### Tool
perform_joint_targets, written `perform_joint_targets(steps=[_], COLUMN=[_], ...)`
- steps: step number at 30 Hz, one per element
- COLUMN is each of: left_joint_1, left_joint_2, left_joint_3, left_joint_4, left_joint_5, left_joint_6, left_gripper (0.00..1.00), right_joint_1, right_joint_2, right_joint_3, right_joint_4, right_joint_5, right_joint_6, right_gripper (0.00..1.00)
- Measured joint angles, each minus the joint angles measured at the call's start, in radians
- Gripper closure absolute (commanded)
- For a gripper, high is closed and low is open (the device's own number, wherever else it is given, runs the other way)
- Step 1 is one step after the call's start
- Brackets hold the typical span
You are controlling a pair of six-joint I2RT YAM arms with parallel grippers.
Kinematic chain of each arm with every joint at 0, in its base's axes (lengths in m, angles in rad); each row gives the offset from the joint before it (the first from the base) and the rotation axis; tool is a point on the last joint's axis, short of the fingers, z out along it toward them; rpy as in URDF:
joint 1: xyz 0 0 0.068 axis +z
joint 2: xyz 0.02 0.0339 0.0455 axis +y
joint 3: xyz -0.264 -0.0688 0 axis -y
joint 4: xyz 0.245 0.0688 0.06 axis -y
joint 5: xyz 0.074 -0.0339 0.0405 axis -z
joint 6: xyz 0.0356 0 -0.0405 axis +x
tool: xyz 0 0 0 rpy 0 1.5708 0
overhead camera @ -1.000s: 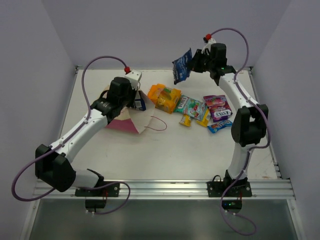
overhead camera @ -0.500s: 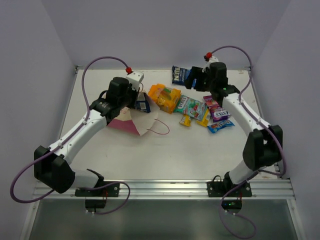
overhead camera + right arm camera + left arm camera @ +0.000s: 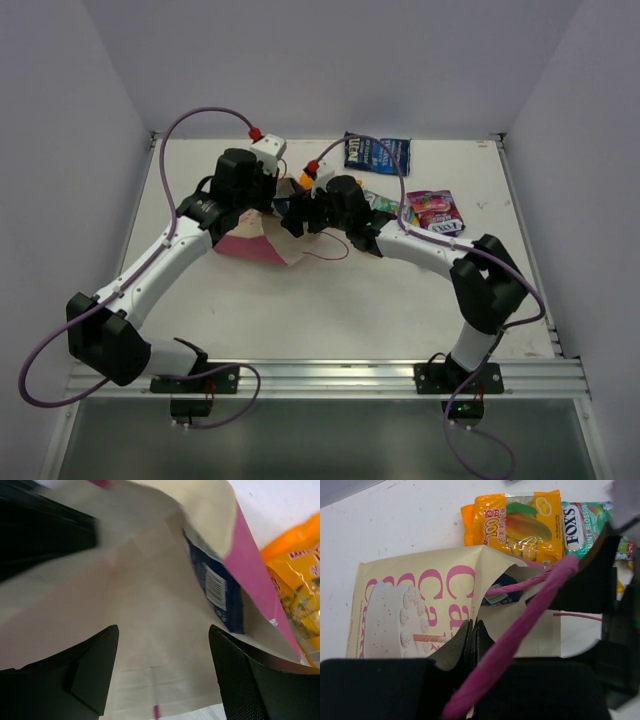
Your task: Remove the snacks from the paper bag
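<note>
The paper bag [image 3: 262,246] lies tilted on the table, its mouth towards the right. My left gripper [image 3: 264,196] is shut on the bag's upper edge [image 3: 472,630], next to the pink cord handle [image 3: 520,625]. My right gripper [image 3: 297,214] is open at the bag's mouth, its fingers [image 3: 95,665] spread over the cream inside [image 3: 150,610]. A dark blue packet [image 3: 217,590] sits inside the bag and also shows in the left wrist view [image 3: 502,594]. Another dark blue bag [image 3: 378,152] lies at the back of the table. The orange-yellow packet [image 3: 515,525], green packet [image 3: 582,522] and purple packet [image 3: 435,212] lie outside.
The right arm stretches across the packet pile and hides the small yellow and blue packets. The bag's second pink handle [image 3: 328,250] lies looped on the table. Grey walls close in the table's back and sides.
My right gripper let the dark blue bag go at the back of the table, then swung left and down to the paper bag's mouth. My left gripper kept its hold.
</note>
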Motion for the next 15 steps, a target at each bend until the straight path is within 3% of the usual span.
perform_joint_targets(steps=[15], left_joint_1=[0.000], left_joint_2=[-0.002], left_joint_3=[0.032], left_joint_4=[-0.057], left_joint_5=[0.051], left_joint_6=[0.000], left_gripper=[1.00], right_joint_1=[-0.014], right_joint_2=[0.155], right_joint_3=[0.073], right_joint_4=[0.048], right_joint_5=[0.164], right_joint_6=[-0.097], right_gripper=[0.24])
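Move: Inside the bag mouth, the dark blue snack pack still to come out lies about 7 cm ahead of the right hand, 4 cm to its left and 6 cm lower. The mango bag is on the table about 10 cm ahead and 9 cm right; the mint bag about 4 cm ahead and 22 cm right. From the left hand, pinching the paper bag's rim, the pack is roughly 5 cm ahead, 4 cm right and 10 cm down. Reaching into the paper bag's mouth with fingers wide open, the right hand drops quickly about 3 cm, then slides forward, some 5 cm in all, in under the upper rim towards the dark blue pack. Its fingers swing clockwise about 10 degrees to line up with the pack. The left hand keeps its pinch on the rim, easing back barely 1 cm. ##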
